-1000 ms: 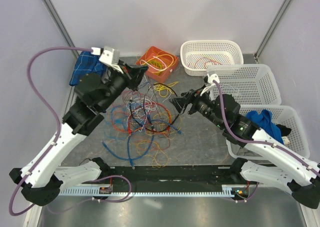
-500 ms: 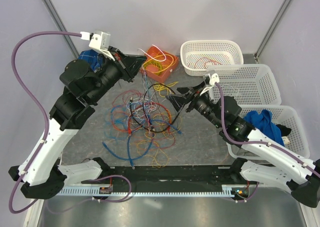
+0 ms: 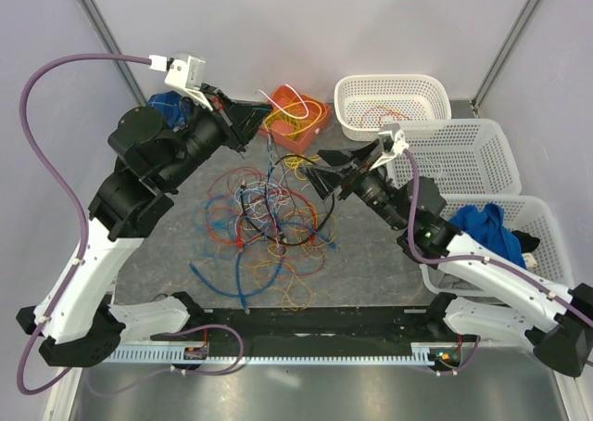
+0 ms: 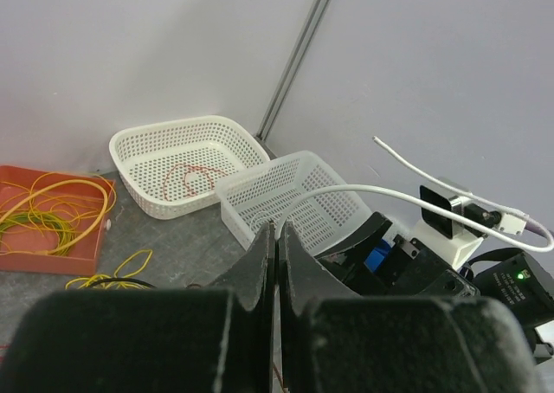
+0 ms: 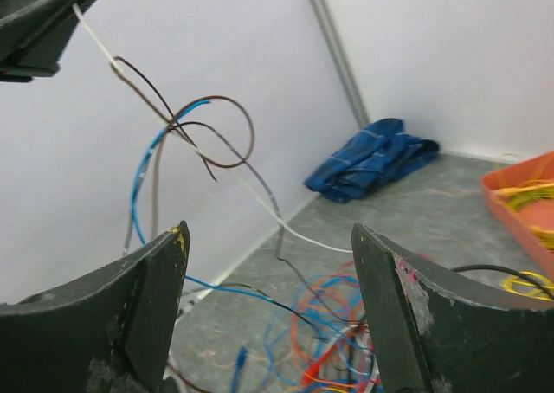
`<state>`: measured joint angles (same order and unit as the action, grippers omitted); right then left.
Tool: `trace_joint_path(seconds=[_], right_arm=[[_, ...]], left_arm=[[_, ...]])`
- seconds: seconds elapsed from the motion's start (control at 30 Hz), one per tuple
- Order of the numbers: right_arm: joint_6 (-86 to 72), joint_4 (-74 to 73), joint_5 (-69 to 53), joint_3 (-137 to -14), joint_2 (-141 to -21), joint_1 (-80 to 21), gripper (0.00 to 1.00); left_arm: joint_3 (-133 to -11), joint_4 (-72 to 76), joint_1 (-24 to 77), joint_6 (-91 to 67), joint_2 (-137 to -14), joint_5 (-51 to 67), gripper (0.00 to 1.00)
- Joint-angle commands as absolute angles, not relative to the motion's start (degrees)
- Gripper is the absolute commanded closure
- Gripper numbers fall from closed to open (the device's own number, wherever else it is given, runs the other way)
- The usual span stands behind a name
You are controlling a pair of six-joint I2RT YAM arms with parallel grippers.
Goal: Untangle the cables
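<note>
The cables lie in a tangled heap of orange, blue, red, black and yellow strands mid-table. My left gripper is raised above the heap's far side, shut on a white cable. Brown, blue and grey strands loop around that white cable and hang down to the heap. In the left wrist view the jaws are pressed together. My right gripper stands open just right of the hanging strands, which show between its fingers but further off.
An orange tray with yellow cables sits at the back. Three white baskets line the right side, the nearest holding a blue cloth. Another blue cloth lies at the back left.
My left arm has risen and swung back, lifting the white cable and several strands off the heap. The right gripper has moved up and left toward the hanging strands.
</note>
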<state>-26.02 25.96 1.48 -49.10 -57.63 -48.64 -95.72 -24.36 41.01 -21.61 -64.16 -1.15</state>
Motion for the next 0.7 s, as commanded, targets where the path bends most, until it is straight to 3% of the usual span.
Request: trace_joint_path(seconds=[0.0, 0.4, 0.67], right_arm=[[-31.28, 34.53, -5.00, -50.27, -61.43, -49.30, 0.15], [-37.97, 46.40, -7.03, -52.20, -69.25, -51.59, 0.15], [-36.30, 47.90, -0.35, -49.13, -65.57, -52.47, 0.19]], left_arm=[[-95.89, -23.91, 41.22, -22.68, -64.78, -0.18, 0.98], [-93.69, -23.64, 41.22, -22.41, -64.25, -0.18, 0.98], [-91.94, -23.64, 41.22, -21.09, -63.28, -1.05, 0.98]])
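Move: The cable strands hanging from my closed left fingers are about 7 cm to my right hand's left, a couple of centimetres ahead and slightly above. From my left hand that same stretch is roughly 10 cm below and 2 cm to the right. From the right hand, the cable tangle lies some 12 cm left, 2 cm back and 38 cm down; the yellow coil 12 cm ahead and 4 cm left, the red box 24 cm ahead and 6 cm left, both on the table. I carry my open right hand about 6 cm to the left, towards the strands hanging under my left hand, swinging it a good 10 degrees counter-clockwise while its left side rises about as much; its fingers stay wide open. My left hand keeps its pinch on the bundle and sinks about 2.5 cm. ##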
